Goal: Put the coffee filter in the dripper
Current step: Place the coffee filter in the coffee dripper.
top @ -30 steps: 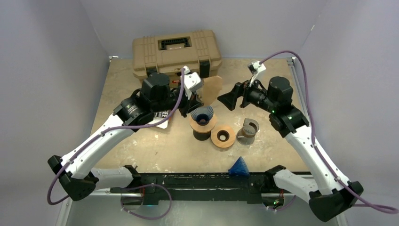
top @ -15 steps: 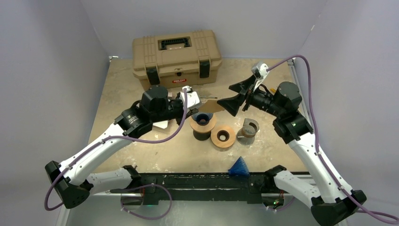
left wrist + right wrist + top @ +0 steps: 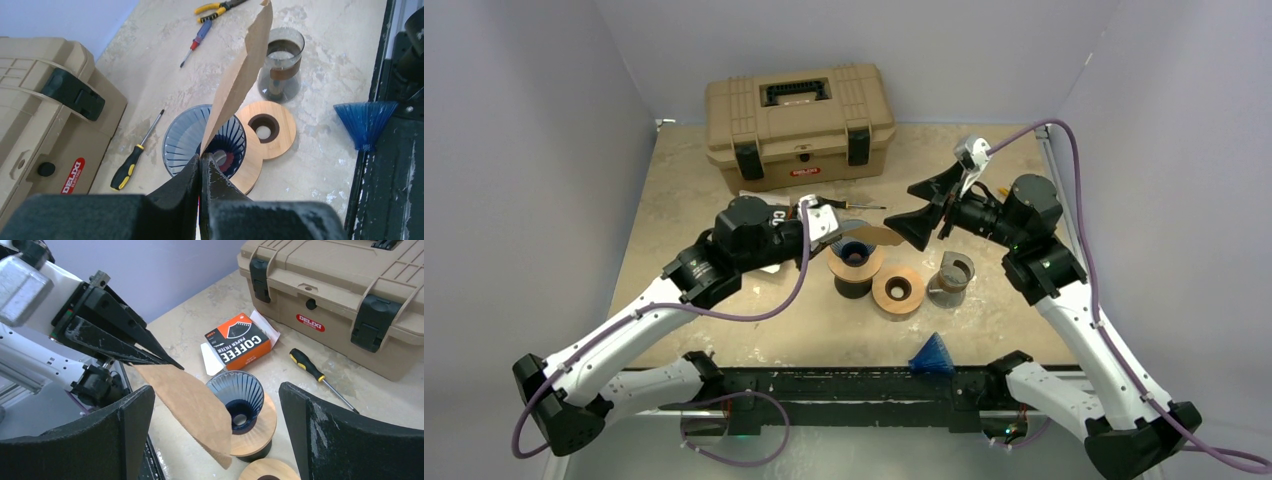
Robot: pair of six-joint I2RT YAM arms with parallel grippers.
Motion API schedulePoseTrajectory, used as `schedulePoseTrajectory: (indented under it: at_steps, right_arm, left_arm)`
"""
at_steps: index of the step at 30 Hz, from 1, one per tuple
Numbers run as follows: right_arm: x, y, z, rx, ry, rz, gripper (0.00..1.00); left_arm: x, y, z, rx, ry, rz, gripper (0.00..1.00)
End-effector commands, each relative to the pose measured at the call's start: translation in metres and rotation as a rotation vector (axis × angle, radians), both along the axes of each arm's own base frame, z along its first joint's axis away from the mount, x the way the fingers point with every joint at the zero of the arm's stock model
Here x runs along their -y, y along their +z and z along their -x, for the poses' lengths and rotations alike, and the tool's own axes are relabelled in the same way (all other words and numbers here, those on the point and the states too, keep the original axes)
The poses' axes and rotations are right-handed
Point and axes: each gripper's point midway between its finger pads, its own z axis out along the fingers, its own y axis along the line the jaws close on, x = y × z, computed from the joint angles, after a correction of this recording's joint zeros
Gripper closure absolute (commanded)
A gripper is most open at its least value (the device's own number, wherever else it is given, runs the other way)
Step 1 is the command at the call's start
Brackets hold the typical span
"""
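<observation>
A flat brown paper coffee filter [image 3: 241, 75] is pinched by its corner in my left gripper [image 3: 202, 158], which is shut on it. In the top view the filter [image 3: 876, 235] hangs at a slant just above the blue ribbed dripper [image 3: 855, 251], which sits on a round wooden stand. The dripper [image 3: 239, 394] is empty, with the filter [image 3: 192, 399] slanting over its back right rim. My right gripper [image 3: 920, 204] stands wide open just right of the filter's free end, touching nothing. From the right wrist the filter lies between its two fingers [image 3: 130, 425].
A tan toolbox [image 3: 799, 110] stands at the back. An orange coffee filter box [image 3: 239, 344] and a black-and-yellow screwdriver [image 3: 312, 371] lie near the dripper. A wooden ring [image 3: 898, 290], a glass carafe [image 3: 951, 277] and a second blue cone [image 3: 933, 354] sit to its right.
My left arm came down and forward a little, bringing the filter over the dripper. The right gripper rose a little and stayed open.
</observation>
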Motion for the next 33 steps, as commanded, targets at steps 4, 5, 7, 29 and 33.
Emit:
schedulePoseTrajectory:
  at_steps: [4,5,7,29,33]
  right_arm:
    - [0.007,0.016,0.000,0.023,-0.048,-0.034,0.02]
    - [0.009,0.019,0.001,0.028,-0.060,-0.041,0.02]
    - [0.012,0.024,0.002,0.035,-0.081,-0.052,0.02]
    - [-0.001,-0.016,-0.004,-0.255,-0.082,-0.283,0.03]
    - [-0.011,-0.022,0.001,-0.300,-0.012,-0.315,0.03]
  left_arm:
    - [0.005,0.038,0.005,-0.149,0.092,0.245,1.00]
    - [0.006,0.036,0.006,-0.201,0.111,0.261,1.00]
    - [0.009,0.035,0.007,-0.293,0.142,0.297,1.00]
    - [0.014,0.091,0.013,-0.592,0.165,0.845,1.00]
    - [0.014,0.102,0.017,-0.592,0.101,0.888,1.00]
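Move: The left gripper holds the coffee filter, which sticks out to its right over the dripper; the dripper's middle is about 3 cm ahead, 4 cm right and 10 cm below. The spare wooden ring lies some 10 cm right of the dripper and 7 cm nearer the bases, the glass carafe about 20 cm right of the dripper and 4 cm nearer. From the open right gripper, the filter's middle is roughly 7 cm left, 3 cm back and 8 cm below. Keep the left fingers shut on the filter and raise them away from the dripper, about 7 cm in all, mostly late, rolling the gripper some 55 degrees counter-clockwise as seen from behind the hand. Lift the open right gripper and draw it right about 3 cm, then bring it back left and sink it to about 5 cm below its start, tipping it down and touching nothing. ##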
